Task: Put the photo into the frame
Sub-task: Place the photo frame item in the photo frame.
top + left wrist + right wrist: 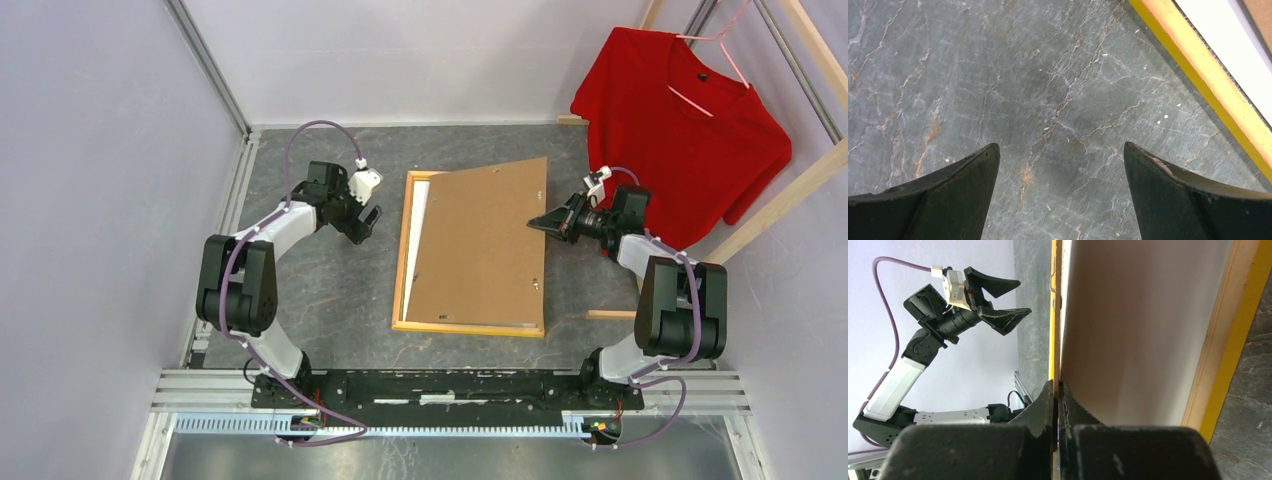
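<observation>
The frame (402, 262) lies on the grey table with its light wood side up and a yellow edge showing. The brown fibreboard backing panel (480, 245) is held tilted over it, its right edge raised, its far right corner past the frame. A white strip (415, 235), the photo's plain back, shows inside the frame's left rail. My right gripper (540, 223) is shut on the panel's right edge; in the right wrist view its jaws (1056, 385) pinch the thin board beside the frame's rail (1220, 355). My left gripper (362, 228) is open and empty over bare table (1061, 150), left of the frame (1208, 82).
A red T-shirt (690, 130) hangs on a wooden rack (790, 190) at the back right. A short wooden strip (610, 314) lies on the table by the right arm. Walls close in the left and far sides.
</observation>
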Robot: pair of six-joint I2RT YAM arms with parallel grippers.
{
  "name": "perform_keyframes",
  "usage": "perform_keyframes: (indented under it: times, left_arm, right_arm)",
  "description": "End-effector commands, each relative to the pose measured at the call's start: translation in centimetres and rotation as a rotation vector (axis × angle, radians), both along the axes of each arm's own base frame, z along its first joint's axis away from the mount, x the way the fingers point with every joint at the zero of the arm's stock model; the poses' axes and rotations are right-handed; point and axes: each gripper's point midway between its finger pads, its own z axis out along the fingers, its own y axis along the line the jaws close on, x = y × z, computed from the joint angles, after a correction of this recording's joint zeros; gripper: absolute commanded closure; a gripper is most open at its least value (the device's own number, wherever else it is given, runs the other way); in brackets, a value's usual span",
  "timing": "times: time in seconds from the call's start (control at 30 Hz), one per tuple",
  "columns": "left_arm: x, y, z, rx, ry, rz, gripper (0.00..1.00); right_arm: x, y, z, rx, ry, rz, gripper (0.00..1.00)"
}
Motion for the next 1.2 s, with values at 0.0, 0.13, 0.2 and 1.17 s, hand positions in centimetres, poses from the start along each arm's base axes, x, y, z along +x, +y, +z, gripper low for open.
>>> perform_keyframes:
  times: [0.0,0.13,0.2,1.17]
  left_arm:
    - [1.2,-1.3,-0.6,0.007,-0.037,-0.012,0.01]
    - [1.6,-2.5,-1.6,0.031,-0.034,-0.018,0.02]
    - [1.8,-2.8,-1.9,0.04,-0.036,-0.013,0.02]
    - [2.4,-5.8,-5.7,0.085,0.017,-0.022,0.05]
  right_arm:
    - [0.6,0.4,1.8,0.007,-0.069,0.077,1.0]
    - [0.8,0.8,1.6,0.009,-0.066,0.095,1.0]
    - [1.0,1.2,1.5,0.008,-0.065,0.104,1.0]
    - [2.5,4.7,-2.1,-0.051,-0.007,0.213,1.0]
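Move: The closed right fingers hold the raised right edge of the brown backing board. From that hand the photo frame's middle lies about 14 cm left, 6 cm back and some 10 cm below. The right rail is nearly beneath, its middle roughly 1 cm right and 6 cm back; the board's low left edge is about 26 cm left and 5 cm back. From the open left hand, the left rail's middle is roughly 8 cm right, 7 cm back and 5 cm below. Easing left, forward and down, about 3 cm each way, the right hand keeps its pinch on the backing board's raised edge, turning slightly counter-clockwise as it feeds the board's low side towards the left rail. The left hand sinks 4 cm, then travels some 6 cm right and 4 cm forward, fingers open, until one finger is close by the left rail. ##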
